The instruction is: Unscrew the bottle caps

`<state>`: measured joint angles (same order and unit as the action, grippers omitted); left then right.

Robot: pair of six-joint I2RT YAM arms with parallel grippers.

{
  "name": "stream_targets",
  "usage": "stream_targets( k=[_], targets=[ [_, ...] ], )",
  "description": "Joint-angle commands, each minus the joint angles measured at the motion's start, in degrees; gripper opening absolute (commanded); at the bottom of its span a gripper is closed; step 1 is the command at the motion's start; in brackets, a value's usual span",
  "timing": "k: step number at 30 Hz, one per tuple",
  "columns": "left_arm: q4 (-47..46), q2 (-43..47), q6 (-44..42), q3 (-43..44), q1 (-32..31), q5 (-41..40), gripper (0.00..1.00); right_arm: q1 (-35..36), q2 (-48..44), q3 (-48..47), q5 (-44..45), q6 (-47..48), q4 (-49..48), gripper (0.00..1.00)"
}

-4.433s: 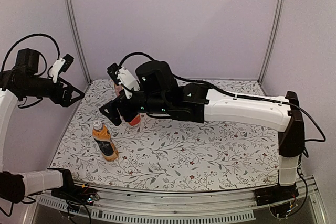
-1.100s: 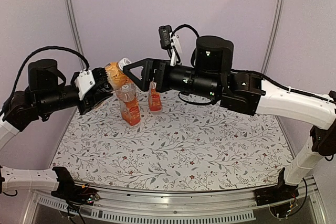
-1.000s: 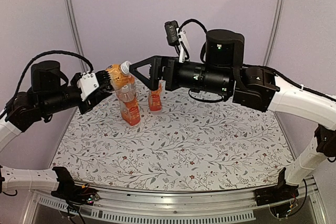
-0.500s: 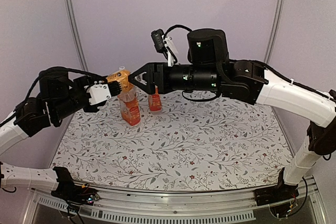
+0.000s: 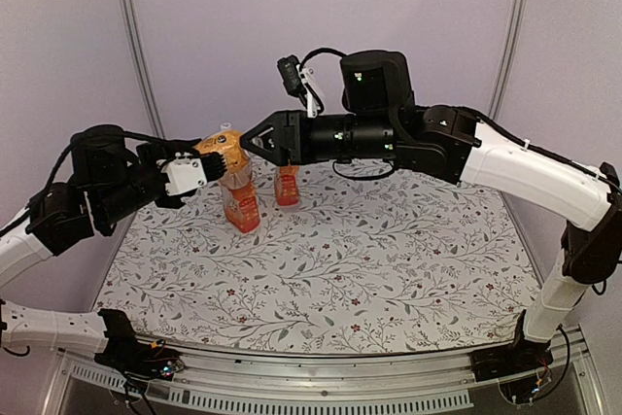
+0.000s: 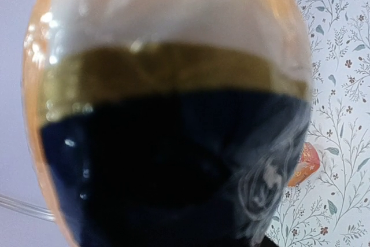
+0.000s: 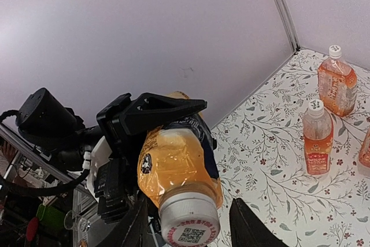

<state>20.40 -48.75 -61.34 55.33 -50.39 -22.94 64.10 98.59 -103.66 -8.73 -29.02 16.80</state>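
Observation:
A dark-labelled bottle (image 5: 216, 150) of orange drink hangs in the air, lying nearly level, with my left gripper (image 5: 201, 157) shut on its body. In the left wrist view the bottle (image 6: 173, 160) fills the frame and hides the fingers. Its white bottle cap (image 7: 189, 224) points at my right gripper (image 7: 191, 206). The two dark fingers (image 7: 248, 227) straddle the cap, and a narrow gap shows on the right side. Red-labelled bottles (image 7: 337, 79) (image 7: 317, 137) stand capped on the floral mat.
Two red-labelled bottles (image 5: 240, 203) (image 5: 286, 185) stand at the back of the floral mat (image 5: 369, 279), just below both grippers. A third bottle (image 7: 365, 154) shows at the right wrist view's edge. Purple walls and metal posts (image 5: 136, 46) enclose the back.
The bottle has been lifted off the mat and is now held by the left gripper. The right gripper has moved up and right over the cap, and its jaws have narrowed around it.

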Motion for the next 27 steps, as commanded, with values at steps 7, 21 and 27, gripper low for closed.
stream_targets(
  k=[7,21,27],
  targets=[
    [-1.9,0.5,-1.1,-1.1,-1.0,0.0,0.32,-0.7,1.2,-0.8,-4.5,-1.7,1.0,0.24],
    [29.4,-0.8,13.8,12.3,-1.0,27.8,0.22,6.0,0.9,-2.8,-12.8,21.1,11.0,0.00],
    [39.8,-1.3,15.1,14.7,-1.0,38.4,0.21,12.0,-1.7,0.0,-1.8,49.3,19.0,0.00]
  ],
)
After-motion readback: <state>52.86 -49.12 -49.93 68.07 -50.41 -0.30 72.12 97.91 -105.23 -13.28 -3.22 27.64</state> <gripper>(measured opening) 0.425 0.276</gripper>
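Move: The white cap of the orange-wrapped bottle is already between the right hand's parted fingers, about 1 cm to its left and level with it. Below that hand by about 30 cm stand the front juice bottle, some 16 cm ahead and 8 cm left, and the right-hand juice bottle, roughly 24 cm ahead and 3 cm right. From the left hand, still holding the bottle's body, the cap lies about 9 cm right, 3 cm back and 5 cm higher. The white cap is pinched by the right fingers closing from both sides, then turned counter-clockwise as seen from the cap end: the right hand rolls one way while the left, keeping its grip on the bottle's body, tips its fingers down the other way, some 45 degrees between them. Both hands meanwhile speed up backward together, 8 to 9 cm, sinking a little. ##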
